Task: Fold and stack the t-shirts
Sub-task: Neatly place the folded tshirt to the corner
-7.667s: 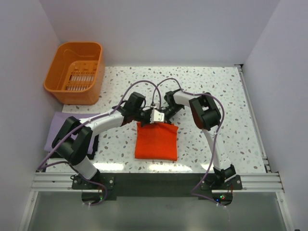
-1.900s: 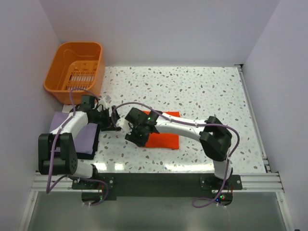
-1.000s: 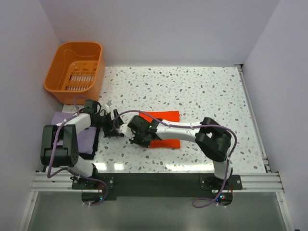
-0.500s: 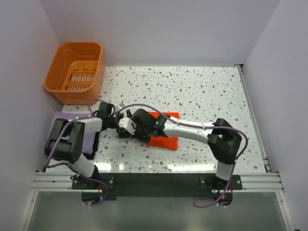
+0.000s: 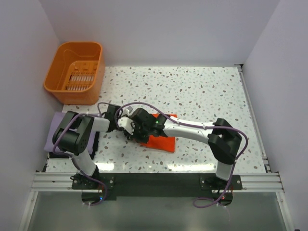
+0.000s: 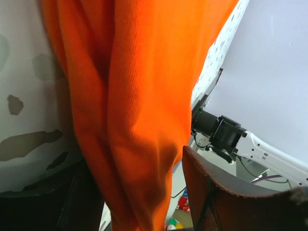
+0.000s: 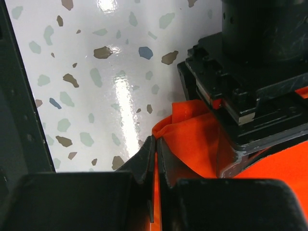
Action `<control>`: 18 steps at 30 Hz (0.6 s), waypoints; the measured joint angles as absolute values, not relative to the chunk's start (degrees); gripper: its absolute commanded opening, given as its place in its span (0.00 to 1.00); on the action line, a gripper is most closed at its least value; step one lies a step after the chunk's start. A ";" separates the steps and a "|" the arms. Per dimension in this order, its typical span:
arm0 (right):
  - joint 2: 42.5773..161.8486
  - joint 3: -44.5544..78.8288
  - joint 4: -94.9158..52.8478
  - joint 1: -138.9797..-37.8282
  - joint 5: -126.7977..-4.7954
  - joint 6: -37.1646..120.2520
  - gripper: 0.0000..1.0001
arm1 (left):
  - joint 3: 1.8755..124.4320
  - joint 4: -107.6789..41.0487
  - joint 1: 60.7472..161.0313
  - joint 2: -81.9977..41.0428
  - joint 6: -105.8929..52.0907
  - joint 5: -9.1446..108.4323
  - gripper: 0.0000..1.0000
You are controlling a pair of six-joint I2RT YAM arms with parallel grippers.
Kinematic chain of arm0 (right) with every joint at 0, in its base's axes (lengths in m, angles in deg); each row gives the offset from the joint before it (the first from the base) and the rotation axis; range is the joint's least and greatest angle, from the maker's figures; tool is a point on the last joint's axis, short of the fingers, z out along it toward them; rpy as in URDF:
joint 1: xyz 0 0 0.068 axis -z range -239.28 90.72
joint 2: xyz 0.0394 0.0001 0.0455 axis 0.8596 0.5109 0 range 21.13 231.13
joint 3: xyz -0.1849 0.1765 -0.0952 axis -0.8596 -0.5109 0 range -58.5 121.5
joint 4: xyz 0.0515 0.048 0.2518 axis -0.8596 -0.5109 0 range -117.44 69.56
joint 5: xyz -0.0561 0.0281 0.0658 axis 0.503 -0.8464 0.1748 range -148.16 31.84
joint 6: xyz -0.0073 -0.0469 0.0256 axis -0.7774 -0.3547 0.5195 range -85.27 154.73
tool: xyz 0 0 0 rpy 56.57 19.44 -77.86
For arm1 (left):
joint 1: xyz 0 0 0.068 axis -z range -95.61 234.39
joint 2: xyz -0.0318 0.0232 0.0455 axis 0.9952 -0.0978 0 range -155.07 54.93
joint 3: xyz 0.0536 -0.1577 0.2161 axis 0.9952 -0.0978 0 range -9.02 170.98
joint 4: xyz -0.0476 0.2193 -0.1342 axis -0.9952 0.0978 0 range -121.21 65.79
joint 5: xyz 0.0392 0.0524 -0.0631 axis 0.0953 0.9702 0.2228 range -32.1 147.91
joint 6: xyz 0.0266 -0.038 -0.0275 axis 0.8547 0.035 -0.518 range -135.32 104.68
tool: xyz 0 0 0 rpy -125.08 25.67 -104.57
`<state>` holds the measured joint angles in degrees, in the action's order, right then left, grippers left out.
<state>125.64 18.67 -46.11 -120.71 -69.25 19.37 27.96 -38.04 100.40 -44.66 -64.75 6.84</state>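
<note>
The orange-red t-shirt [image 5: 161, 138] lies folded on the speckled table, its left edge lifted. My right gripper [image 5: 138, 133] is shut on that edge, and a sliver of the orange-red t-shirt [image 7: 192, 139] shows between the closed fingers of the right gripper [image 7: 157, 144]. My left gripper [image 5: 126, 124] comes in from the left. In the left wrist view the left gripper [image 6: 134, 163] stands open, with a hanging fold of the orange-red t-shirt [image 6: 144, 72] between its fingers. The lavender t-shirt [image 5: 54, 132] lies flat at the table's left edge, partly under the left arm.
An orange slotted basket [image 5: 74, 72] stands at the back left corner. The black body of the left gripper [image 7: 250, 91] sits close against the right gripper's fingers. White walls enclose the table [image 5: 207, 91] on three sides.
My left gripper has moved right, from beside the lavender shirt to the orange-red shirt's left edge, and its fingers now straddle the cloth. The right gripper stays shut on that edge.
</note>
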 measured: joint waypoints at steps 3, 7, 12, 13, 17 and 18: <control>125.64 18.67 -45.41 -120.71 -70.06 20.10 0.00 | 27.21 -39.27 101.06 -45.03 -65.97 6.05 0.59; 125.64 18.69 -44.62 -120.73 -71.24 21.23 0.00 | 25.14 -41.10 101.36 -45.03 -67.48 5.07 0.46; 125.64 18.82 -44.38 -120.77 -72.29 22.26 0.10 | 25.22 -39.18 101.38 -44.86 -67.00 5.22 0.06; 125.66 19.08 -44.65 -120.77 -72.64 22.59 0.19 | 25.73 -37.39 101.36 -44.62 -66.22 5.61 0.03; 125.64 21.62 -46.42 -120.31 -73.73 23.88 0.62 | 30.36 -28.10 100.75 -43.15 -60.62 8.28 0.00; 125.62 22.38 -47.09 -120.01 -74.30 24.20 0.81 | 31.61 -26.04 100.38 -42.65 -58.98 9.28 0.00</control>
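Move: The orange t-shirt's lifted left edge already lies between the left hand's open fingers, practically at its hand point; the flat body's middle is about 9 cm to the right, 2 cm back and 3 cm lower. The right hand still pinches the shirt's near-left corner, with that body's middle roughly 11 cm right, 3 cm ahead and 6 cm below. The purple folded shirt lies about 28 cm left and 2 cm back of the left hand, 3 cm lower. The left fingers close on the bunched left edge of the orange shirt and pinch it, the hand drawing back about 2 cm, then coming forward again nearly as far with a slight lift. The right hand keeps its pinch on the corner while easing left and a little back, then opens past halfway and lets go, rising to about 2.5 cm above its start. ##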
